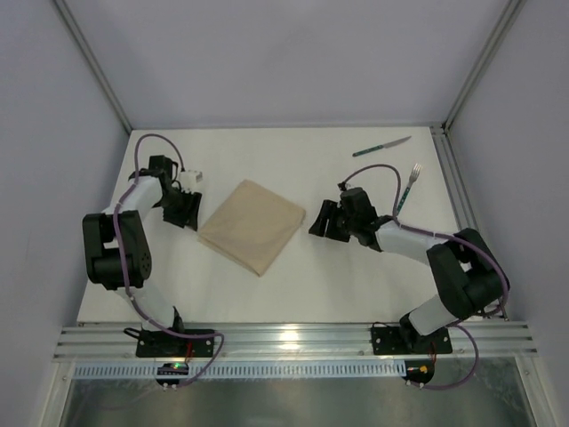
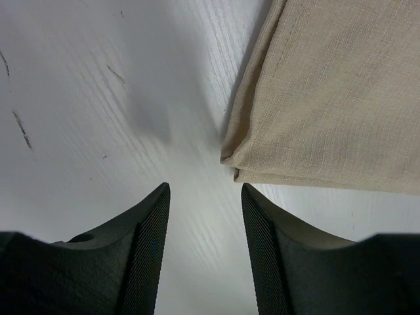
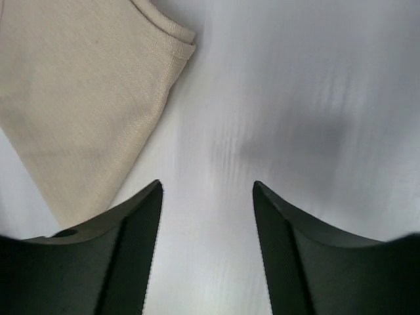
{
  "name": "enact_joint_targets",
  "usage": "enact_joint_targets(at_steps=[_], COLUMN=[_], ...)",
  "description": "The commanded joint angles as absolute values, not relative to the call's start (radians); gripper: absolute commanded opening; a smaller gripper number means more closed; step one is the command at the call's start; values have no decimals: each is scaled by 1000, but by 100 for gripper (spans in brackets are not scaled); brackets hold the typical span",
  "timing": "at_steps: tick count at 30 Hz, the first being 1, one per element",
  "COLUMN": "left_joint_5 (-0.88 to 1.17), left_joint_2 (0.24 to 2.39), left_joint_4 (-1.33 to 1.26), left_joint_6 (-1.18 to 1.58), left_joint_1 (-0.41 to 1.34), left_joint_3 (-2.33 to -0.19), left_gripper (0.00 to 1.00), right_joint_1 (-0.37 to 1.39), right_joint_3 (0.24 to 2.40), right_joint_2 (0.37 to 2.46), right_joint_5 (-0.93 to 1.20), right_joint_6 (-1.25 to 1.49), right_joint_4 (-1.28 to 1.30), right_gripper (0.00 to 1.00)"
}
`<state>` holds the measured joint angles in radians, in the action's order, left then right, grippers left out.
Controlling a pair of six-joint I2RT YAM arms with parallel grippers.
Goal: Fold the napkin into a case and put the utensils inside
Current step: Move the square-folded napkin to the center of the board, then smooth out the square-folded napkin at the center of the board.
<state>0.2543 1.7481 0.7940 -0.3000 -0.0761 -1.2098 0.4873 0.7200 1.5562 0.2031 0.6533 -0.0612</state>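
The beige-tan napkin [image 1: 252, 225] lies folded into a rough square in the middle of the white table. My left gripper [image 1: 184, 212] is open and empty just left of the napkin's left corner [image 2: 231, 159]. My right gripper [image 1: 323, 220] is open and empty just right of the napkin's right corner [image 3: 184, 41]. The knife [image 1: 381, 147] with its green handle lies at the far right of the table. The fork [image 1: 408, 188] lies just below it, near the right edge. Both utensils are well apart from the napkin.
A metal rail [image 1: 293, 341] runs along the near edge by the arm bases. White walls and frame posts [image 1: 480, 67] close in the table at the back and sides. A cable [image 1: 378, 169] loops over the right arm.
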Motion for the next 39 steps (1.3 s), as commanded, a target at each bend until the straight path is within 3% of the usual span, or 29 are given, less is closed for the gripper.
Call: enact_joint_targets(at_steps=[1,4,5,12,21,26,31,39], left_joint_5=[287,281,282,284,287,298,298,353], left_joint_2=[1707,1713,1715,1776,1781,1784,1767,1766], left_joint_4=[793,776,764,718,718,752,742,787], left_joint_6=[-304,-284,-278,-258,-270,-296,-305,-325], left_joint_1=[-71,-61,-54,-25,-26,-25,-26,-25], left_joint_3=[-1207,-1216,-1216,-1201,-1190,-1160,-1140,-1155], left_gripper=[49,48,48,48,44,36,35,19], right_joint_1=[518,662,696,891,943,950,948,950], right_joint_3=[753,805,839,1015,1126,1091,1062,1058], right_joint_2=[1419,1405,1432,1652,1860,1898,1887,1885], right_joint_5=[-19,-97,39,337,436,413,387,402], right_joint_6=[468,304,258,20,-54,-60,-49,-29], right_joint_4=[80,63,42,6,84,109,98,71], right_gripper=[61,38,27,9,4,4,4,4])
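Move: The square-folded napkin lies turned corner-on between the hands, its middle roughly 18 cm to the right hand's left and 2 cm ahead. The near corner, which the right hand goes for, is about 11 cm back and 17 cm left of that hand, 3 cm lower; the right corner sits 5 cm ahead and 4 cm left of it. From the left hand, the left corner is only 2 cm back, 3 cm right and 3 cm below, the napkin's middle some 17 cm right and level. The napkin's near corner is reached by the right hand, which rises about 6 cm, shuts its open fingers and swings left and back over the cloth, turning some 60 degrees counter-clockwise, then comes down to rest its closed fingertips there and stays. The left hand eases right, down and slightly back onto the left corner, its half-open fingers closing around the folded edge. ##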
